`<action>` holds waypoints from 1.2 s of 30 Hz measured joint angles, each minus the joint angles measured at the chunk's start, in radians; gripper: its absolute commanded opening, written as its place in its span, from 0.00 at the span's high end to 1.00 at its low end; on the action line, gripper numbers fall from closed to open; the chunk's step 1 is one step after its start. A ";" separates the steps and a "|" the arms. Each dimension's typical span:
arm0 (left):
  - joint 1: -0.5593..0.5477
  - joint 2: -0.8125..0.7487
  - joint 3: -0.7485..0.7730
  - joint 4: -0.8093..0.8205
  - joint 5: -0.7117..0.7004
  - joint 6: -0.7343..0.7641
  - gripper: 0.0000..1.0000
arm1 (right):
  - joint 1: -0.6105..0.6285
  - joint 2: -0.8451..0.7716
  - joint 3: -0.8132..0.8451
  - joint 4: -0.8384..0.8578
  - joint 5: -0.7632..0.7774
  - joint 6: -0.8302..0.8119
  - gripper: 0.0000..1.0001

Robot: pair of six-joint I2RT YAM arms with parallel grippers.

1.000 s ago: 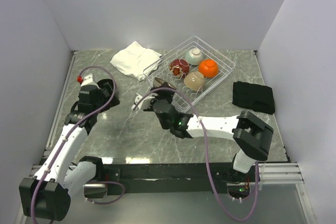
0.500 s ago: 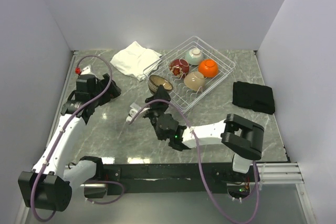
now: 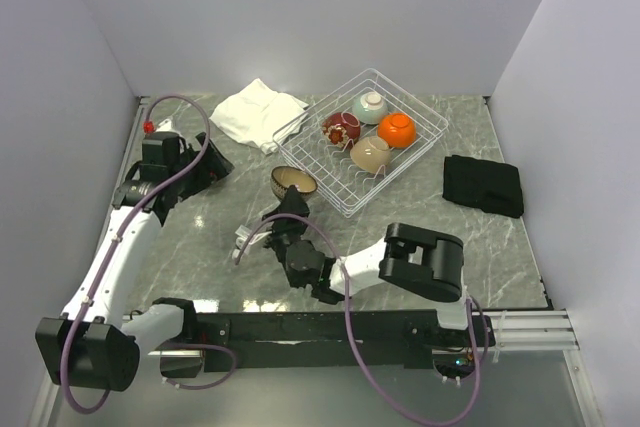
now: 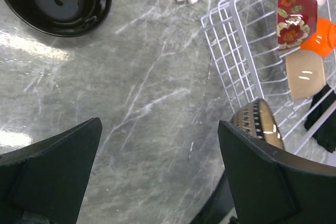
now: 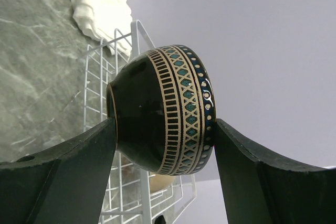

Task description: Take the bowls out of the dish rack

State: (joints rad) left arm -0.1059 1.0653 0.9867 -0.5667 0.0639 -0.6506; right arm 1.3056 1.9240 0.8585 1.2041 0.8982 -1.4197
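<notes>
The white wire dish rack (image 3: pixel 425 137) stands at the back right of the table. In it sit a red flowered bowl (image 3: pixel 341 128), a pale green bowl (image 3: pixel 370 105), an orange bowl (image 3: pixel 397 129) and a beige bowl (image 3: pixel 371 154). My right gripper (image 5: pixel 165 125) is shut on a dark bowl with gold and teal bands (image 5: pixel 163 108), held upright above the table just left of the rack's near corner (image 3: pixel 294 182). My left gripper (image 4: pixel 160 124) hangs open over bare marble at the left, with nothing between its fingers. A glossy black bowl (image 4: pixel 55 1) stands upright on the table close by.
A folded white cloth (image 3: pixel 258 112) lies at the back, left of the rack. A black cloth (image 3: pixel 483 184) lies at the right. Grey walls close in the table on three sides. The right arm stretches low across the front middle.
My right gripper has carried the banded bowl away from the rack's near-left corner, leftward and toward the front. The left arm has drawn back a little toward the rear left.
</notes>
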 measured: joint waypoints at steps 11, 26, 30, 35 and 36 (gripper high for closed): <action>0.000 0.107 0.101 -0.058 0.137 -0.006 0.01 | 0.030 0.086 0.039 0.023 0.003 -0.014 0.83; -0.068 0.304 0.109 -0.169 0.229 0.002 0.04 | 0.084 0.254 0.120 0.029 0.029 -0.036 0.83; -0.101 0.373 0.109 -0.178 0.227 0.011 0.10 | 0.091 0.257 0.140 0.030 0.033 -0.035 0.83; -0.143 0.456 0.110 -0.185 0.218 0.028 0.31 | 0.093 0.269 0.151 0.031 0.041 -0.032 0.82; -0.151 0.467 0.111 -0.188 0.216 0.032 0.35 | 0.093 0.274 0.153 0.031 0.042 -0.032 0.82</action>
State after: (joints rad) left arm -0.2573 1.5322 1.0973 -0.7547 0.2798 -0.6186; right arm 1.3983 2.1979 1.0115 1.2354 0.9405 -1.4517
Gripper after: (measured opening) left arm 0.750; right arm 0.764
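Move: The patterned bowl, already in the right hand's grip, is about 17 cm to the left hand's right, 4 cm back and 2 cm lower. The black bowl lies some 9 cm ahead of the left hand, 5 cm left and 18 cm below, the white cloth 20 cm ahead and 10 cm right. From the right hand, the open left gripper is 18 cm left and 4 cm ahead, the dish rack's middle 16 cm ahead and 16 cm right. The left hand comes over to take the bowl, swinging about 8 cm right and then dropping some 11 cm while its fingers tip about 30 degrees further down and turn clockwise, starting to close only near the end, astride the bowl's left-hand wall, one finger outside and one over the opening. Meanwhile the right hand keeps its foot-to-rim grip and brings the bowl to meet it, roughly 6 cm left and down and a little back, then all but stops. ##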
